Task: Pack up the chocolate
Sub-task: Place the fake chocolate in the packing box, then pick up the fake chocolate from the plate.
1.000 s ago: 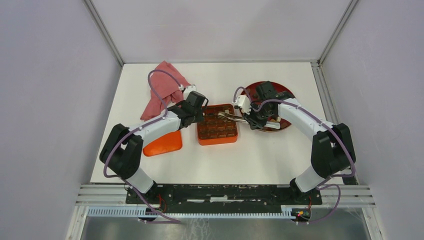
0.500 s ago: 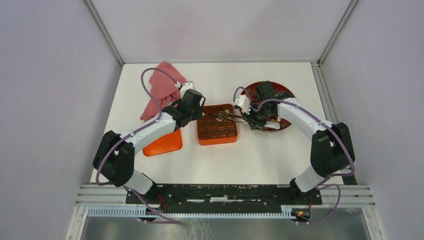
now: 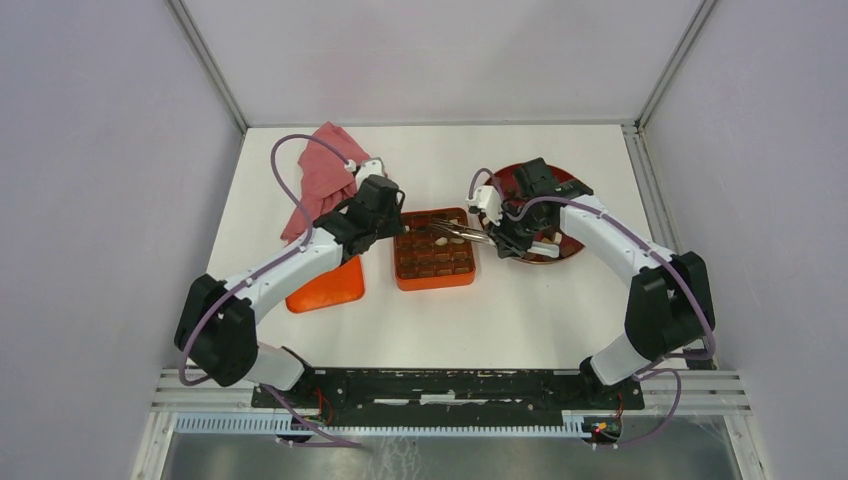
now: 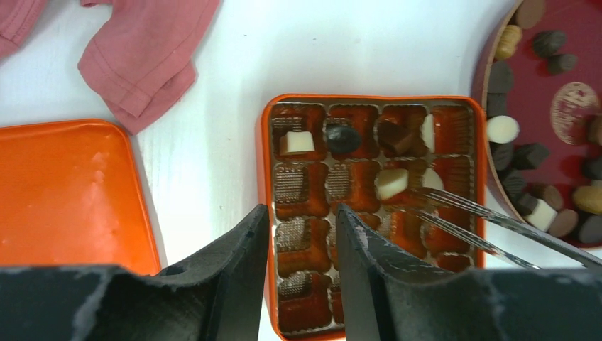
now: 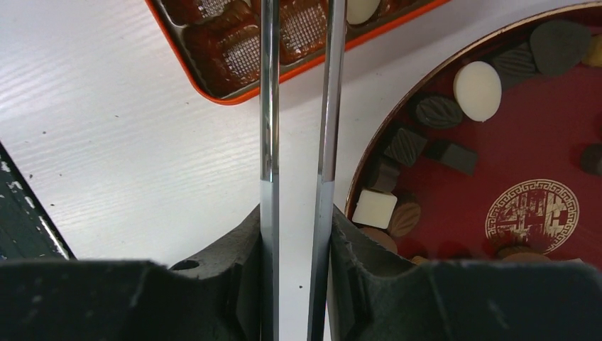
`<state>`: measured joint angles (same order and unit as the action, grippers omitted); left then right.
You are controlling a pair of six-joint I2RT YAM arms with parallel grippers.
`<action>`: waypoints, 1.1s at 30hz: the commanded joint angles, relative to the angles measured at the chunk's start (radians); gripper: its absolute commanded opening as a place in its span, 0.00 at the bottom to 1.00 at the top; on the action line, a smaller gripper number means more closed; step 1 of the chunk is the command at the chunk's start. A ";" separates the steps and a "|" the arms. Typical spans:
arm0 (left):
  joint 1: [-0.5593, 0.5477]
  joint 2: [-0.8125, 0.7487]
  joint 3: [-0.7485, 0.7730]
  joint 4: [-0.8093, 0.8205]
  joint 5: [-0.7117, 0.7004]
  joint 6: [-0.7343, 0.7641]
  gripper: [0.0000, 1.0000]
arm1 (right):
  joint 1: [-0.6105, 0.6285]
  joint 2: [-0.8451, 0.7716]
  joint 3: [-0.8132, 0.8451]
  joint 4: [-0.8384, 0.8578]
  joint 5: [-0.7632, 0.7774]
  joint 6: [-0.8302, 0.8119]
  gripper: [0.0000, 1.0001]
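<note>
The orange gridded box [image 3: 434, 286] sits mid-table and holds a few chocolate pieces: a white one [image 4: 297, 142], a dark round one [image 4: 342, 136] and another white one [image 4: 391, 182]. More chocolate [image 5: 477, 89] lies on the dark red round plate [image 3: 575, 185] to the box's right. My right gripper [image 5: 297, 213] is shut on metal tongs [image 5: 268, 106]. The tongs' tips [image 4: 419, 193] reach over the box's right cells, slightly apart, with nothing clearly between them. My left gripper [image 4: 302, 213] hovers open over the box's left edge [image 4: 267, 177], holding nothing.
An orange lid [image 3: 328, 287] lies left of the box, under my left arm. A crumpled red cloth [image 3: 325, 175] sits at the far left. The plate's rim [image 5: 369, 156] almost touches the box's right side. Grey walls enclose the white table.
My left arm has risen a little, still over the box's left edge. The right arm and the tongs have barely moved.
</note>
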<state>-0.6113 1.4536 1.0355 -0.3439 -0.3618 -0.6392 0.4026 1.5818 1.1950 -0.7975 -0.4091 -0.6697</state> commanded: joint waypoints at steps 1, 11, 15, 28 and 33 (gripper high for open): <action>0.005 -0.097 0.030 0.062 0.061 -0.010 0.49 | -0.031 -0.079 0.065 -0.019 -0.104 0.002 0.35; 0.008 -0.204 0.042 0.175 0.118 -0.002 0.83 | -0.261 -0.195 -0.039 0.010 -0.178 0.027 0.35; 0.008 -0.209 0.046 0.230 0.156 -0.024 0.88 | -0.340 -0.240 -0.096 0.029 -0.183 0.041 0.35; 0.008 -0.233 0.017 0.247 0.188 -0.036 0.88 | -0.451 -0.280 -0.138 0.043 -0.203 0.052 0.35; 0.007 -0.228 0.018 0.247 0.191 -0.036 0.88 | -0.462 -0.282 -0.136 0.041 -0.212 0.054 0.35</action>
<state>-0.6060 1.2476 1.0424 -0.1390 -0.1799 -0.6426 -0.0521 1.3327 1.0515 -0.7963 -0.5751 -0.6247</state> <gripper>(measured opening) 0.875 0.360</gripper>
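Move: The red round tray, where the right hand takes its tongs, has its middle about 7 cm ahead of that hand, 5 cm right and 9 cm below; the packing box lies some 15 cm left and 1 cm back. From the left hand, which holds nothing, the packing box's middle is roughly 7 cm right, 4 cm back and 8 cm down, the orange tray 16 cm left and 10 cm back, the red round tray 27 cm right and 3 cm ahead. The white chocolate already lying in its cell is left there as the tongs come away: the right hand, still gripping them, lifts about 4 cm and sweeps some 11 cm right, turning clockwise about 25 degrees, so their tips swing from the box to above the red round tray. The left hand rises about 12 cm off the packing box, drifting right, tilting its fingers up and spreading them wide. ##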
